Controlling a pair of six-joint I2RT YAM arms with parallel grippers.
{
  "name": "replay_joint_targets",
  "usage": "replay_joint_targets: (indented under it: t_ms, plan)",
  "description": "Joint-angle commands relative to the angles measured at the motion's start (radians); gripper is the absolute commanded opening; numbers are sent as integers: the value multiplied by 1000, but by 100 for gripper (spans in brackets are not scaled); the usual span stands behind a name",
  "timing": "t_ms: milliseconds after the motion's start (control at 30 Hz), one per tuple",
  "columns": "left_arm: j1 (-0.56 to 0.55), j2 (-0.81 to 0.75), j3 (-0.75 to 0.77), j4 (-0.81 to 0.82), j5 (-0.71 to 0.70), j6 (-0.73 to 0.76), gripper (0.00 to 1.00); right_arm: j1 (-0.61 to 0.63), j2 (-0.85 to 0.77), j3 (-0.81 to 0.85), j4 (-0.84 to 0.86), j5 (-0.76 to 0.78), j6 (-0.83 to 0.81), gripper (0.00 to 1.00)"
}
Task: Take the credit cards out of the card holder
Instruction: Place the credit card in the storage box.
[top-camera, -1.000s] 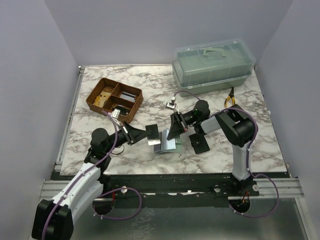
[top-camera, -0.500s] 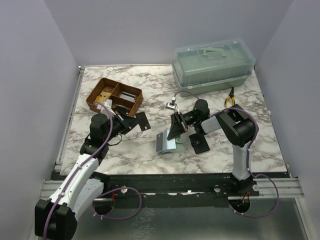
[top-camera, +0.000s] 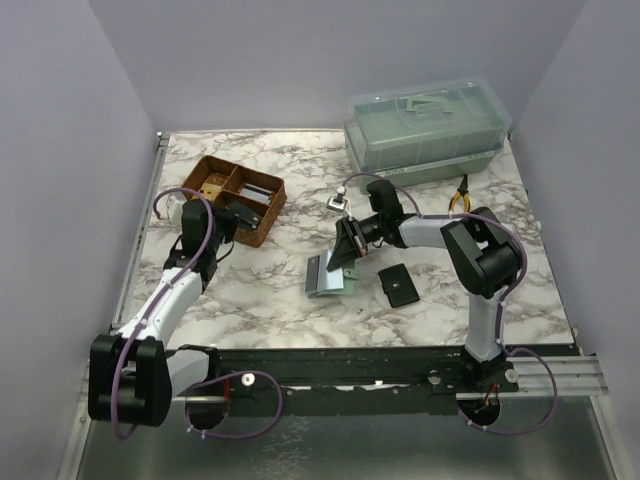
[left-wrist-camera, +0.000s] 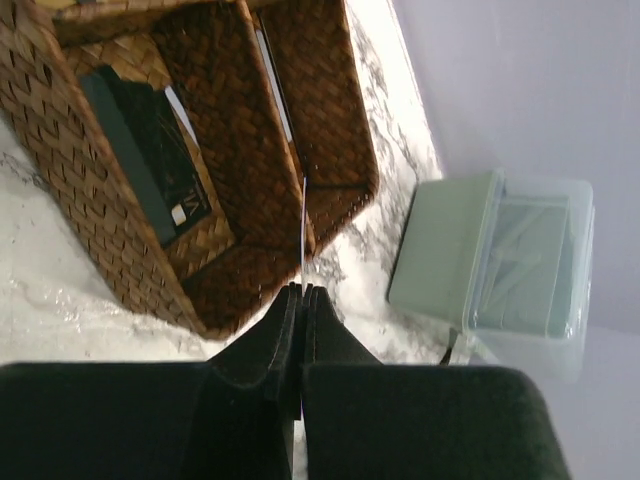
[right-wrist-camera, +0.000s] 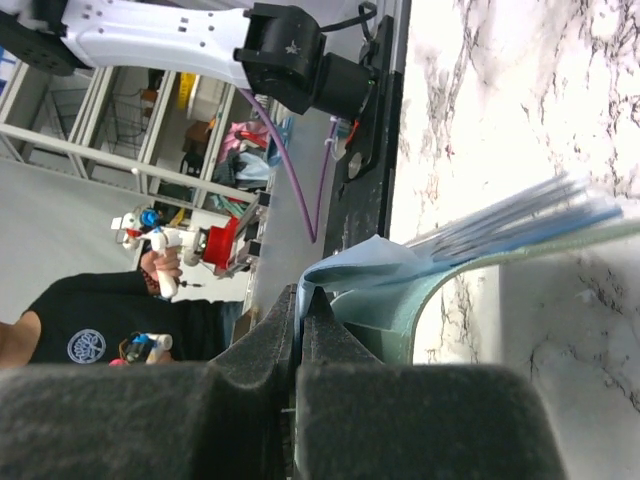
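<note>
The sage-green card holder (top-camera: 325, 277) lies open on the marble, one side lifted. My right gripper (top-camera: 347, 252) is shut on that raised part. In the right wrist view its jaws (right-wrist-camera: 302, 292) pinch a pale blue inner flap (right-wrist-camera: 352, 268) of the card holder (right-wrist-camera: 455, 290). My left gripper (top-camera: 243, 213) hangs over the wicker basket (top-camera: 205, 172), shut on a credit card. That credit card (left-wrist-camera: 303, 225) shows only as a thin edge sticking out of the left gripper (left-wrist-camera: 302, 290), above a basket compartment (left-wrist-camera: 250, 150).
A black snap wallet (top-camera: 397, 284) lies right of the card holder. A lidded clear plastic box (top-camera: 425, 130) stands at the back right, with yellow-handled pliers (top-camera: 460, 193) in front of it. The basket holds a dark flat item (left-wrist-camera: 150, 150).
My left arm swung from beside the card holder back and left to the basket, carrying the card. The right gripper stayed shut on the holder, which shifted slightly.
</note>
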Motion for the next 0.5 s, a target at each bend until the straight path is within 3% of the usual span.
replay_joint_targets:
  t_ms: [0,200,467]
  plan:
    - [22,95,81,25,-104,-109,0,-4,-40,36,-323,19,-251,0]
    - [27,187,103,24,-177,-216,0,-4,-36,34,-312,16,-243,0]
    - [31,268,118,84,-240,-233,0,-4,-32,35,-312,13,-242,0]
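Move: The left hand already holds a card; the storage box's front-right compartment, where the black cards lie, is about 4 cm ahead of this hand, 3 cm to its left and 9 cm below. At about that same depth, the compartment with the gold cards is some 9 cm ahead and 12 cm left, and the rear one with the silver cards about 11 cm straight ahead. From the right hand the black cards' compartment is roughly 11 cm ahead, 19 cm left and 5 cm lower. Keeping its pinch on the card, the left hand travels some 6 cm towards the black cards' compartment, first mostly forward with some left, then sinking more steeply while still easing forward and left, and its wrist swings about 15 degrees counter-clockwise. The right hand keeps its grip on the card holder's sleeve, settling down and back by only about a centimetre. ##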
